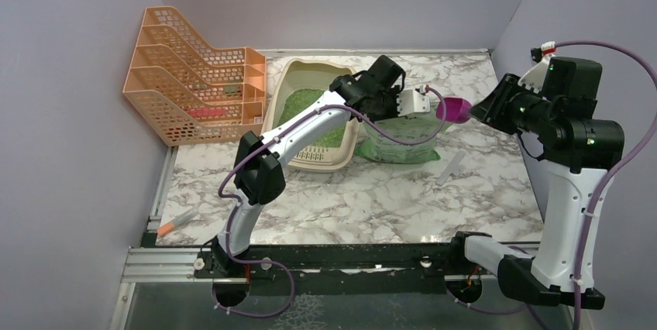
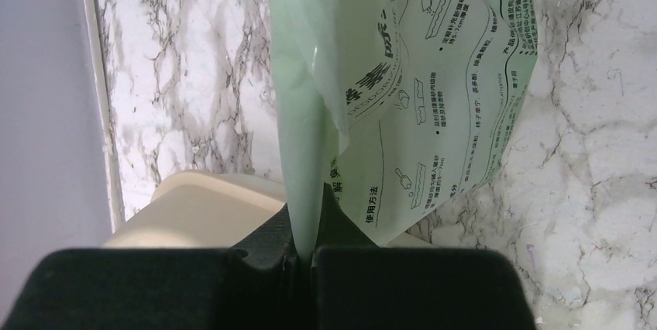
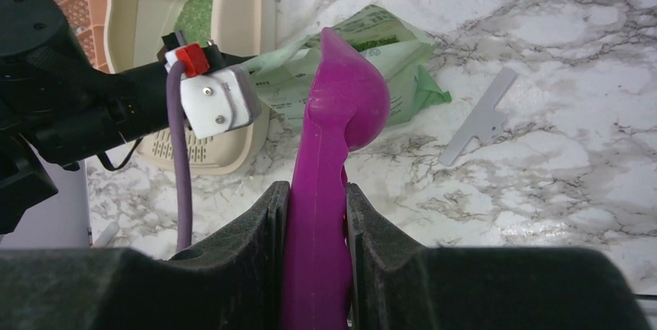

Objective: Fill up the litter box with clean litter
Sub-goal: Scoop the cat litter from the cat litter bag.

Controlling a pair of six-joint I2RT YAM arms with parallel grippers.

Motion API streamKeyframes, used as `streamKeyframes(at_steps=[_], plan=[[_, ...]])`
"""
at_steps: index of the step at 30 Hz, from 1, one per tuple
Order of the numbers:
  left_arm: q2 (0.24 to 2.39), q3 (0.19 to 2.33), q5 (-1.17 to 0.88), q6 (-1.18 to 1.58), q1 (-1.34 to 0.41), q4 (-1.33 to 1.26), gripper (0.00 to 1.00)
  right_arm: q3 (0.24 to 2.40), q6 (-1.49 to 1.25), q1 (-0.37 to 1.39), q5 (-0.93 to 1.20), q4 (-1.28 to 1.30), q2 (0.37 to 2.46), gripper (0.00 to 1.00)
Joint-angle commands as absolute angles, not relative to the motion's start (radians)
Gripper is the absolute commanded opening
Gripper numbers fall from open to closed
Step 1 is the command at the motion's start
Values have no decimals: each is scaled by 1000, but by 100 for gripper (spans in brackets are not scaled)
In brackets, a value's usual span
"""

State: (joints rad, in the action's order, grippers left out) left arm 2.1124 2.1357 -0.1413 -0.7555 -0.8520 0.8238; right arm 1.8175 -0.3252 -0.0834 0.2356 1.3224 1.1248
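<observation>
The beige litter box (image 1: 284,82) stands at the back middle with green litter (image 1: 304,109) covering its floor; it also shows in the right wrist view (image 3: 256,5). The green printed litter bag (image 1: 403,144) lies just right of it. My left gripper (image 1: 378,94) is shut on the bag's edge (image 2: 306,190), holding the film up. My right gripper (image 1: 482,111) is shut on the handle of the magenta scoop (image 3: 333,183), whose bowl (image 1: 453,109) hangs above the bag's right side, by the left wrist.
An orange mesh file rack (image 1: 194,82) stands at the back left against the wall. A pale flat strip (image 1: 452,167) lies on the marble right of the bag. A small orange-tipped tube (image 1: 177,221) lies at the near left edge.
</observation>
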Motion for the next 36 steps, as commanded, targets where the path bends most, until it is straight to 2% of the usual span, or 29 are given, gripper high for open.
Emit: streamKeyframes(at_steps=[1, 9, 17, 28, 31, 34, 36], plan=[[2025, 2158, -122, -739, -839, 795, 0, 1773, -327, -82, 246, 1325, 1124, 1], [2017, 2148, -144, -739, -839, 799, 0, 1681, -291, -82, 196, 1229, 1137, 1], [2014, 2153, -149, -747, -840, 804, 0, 1814, -267, -82, 108, 1220, 1188, 1], [2022, 2181, -146, -707, -840, 806, 1, 1679, -240, -83, 287, 1239, 1199, 1], [2015, 2190, -175, -688, -840, 807, 13, 1656, -240, -82, 315, 1231, 1217, 1], [1991, 2186, -263, -674, -839, 806, 40, 1654, -243, -82, 369, 1204, 1251, 1], [1980, 2181, -310, -663, -838, 808, 47, 1672, -240, -82, 391, 1179, 1269, 1]])
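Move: The right hand holds the purple scoop; the litter bag's mouth lies about 13 cm ahead, 9 cm to the left and 20 cm below it. The litter box is some 19 cm ahead, 36 cm left and 33 cm below; the flat grey tool lies 5 cm ahead, straight below by 37 cm. The left hand pinches the bag's rim, with the mouth's middle about 6 cm to its right, level with it. In two dips the right hand lowers the scoop some 6 cm, 4 forward, towards the bag; left fingers open. ##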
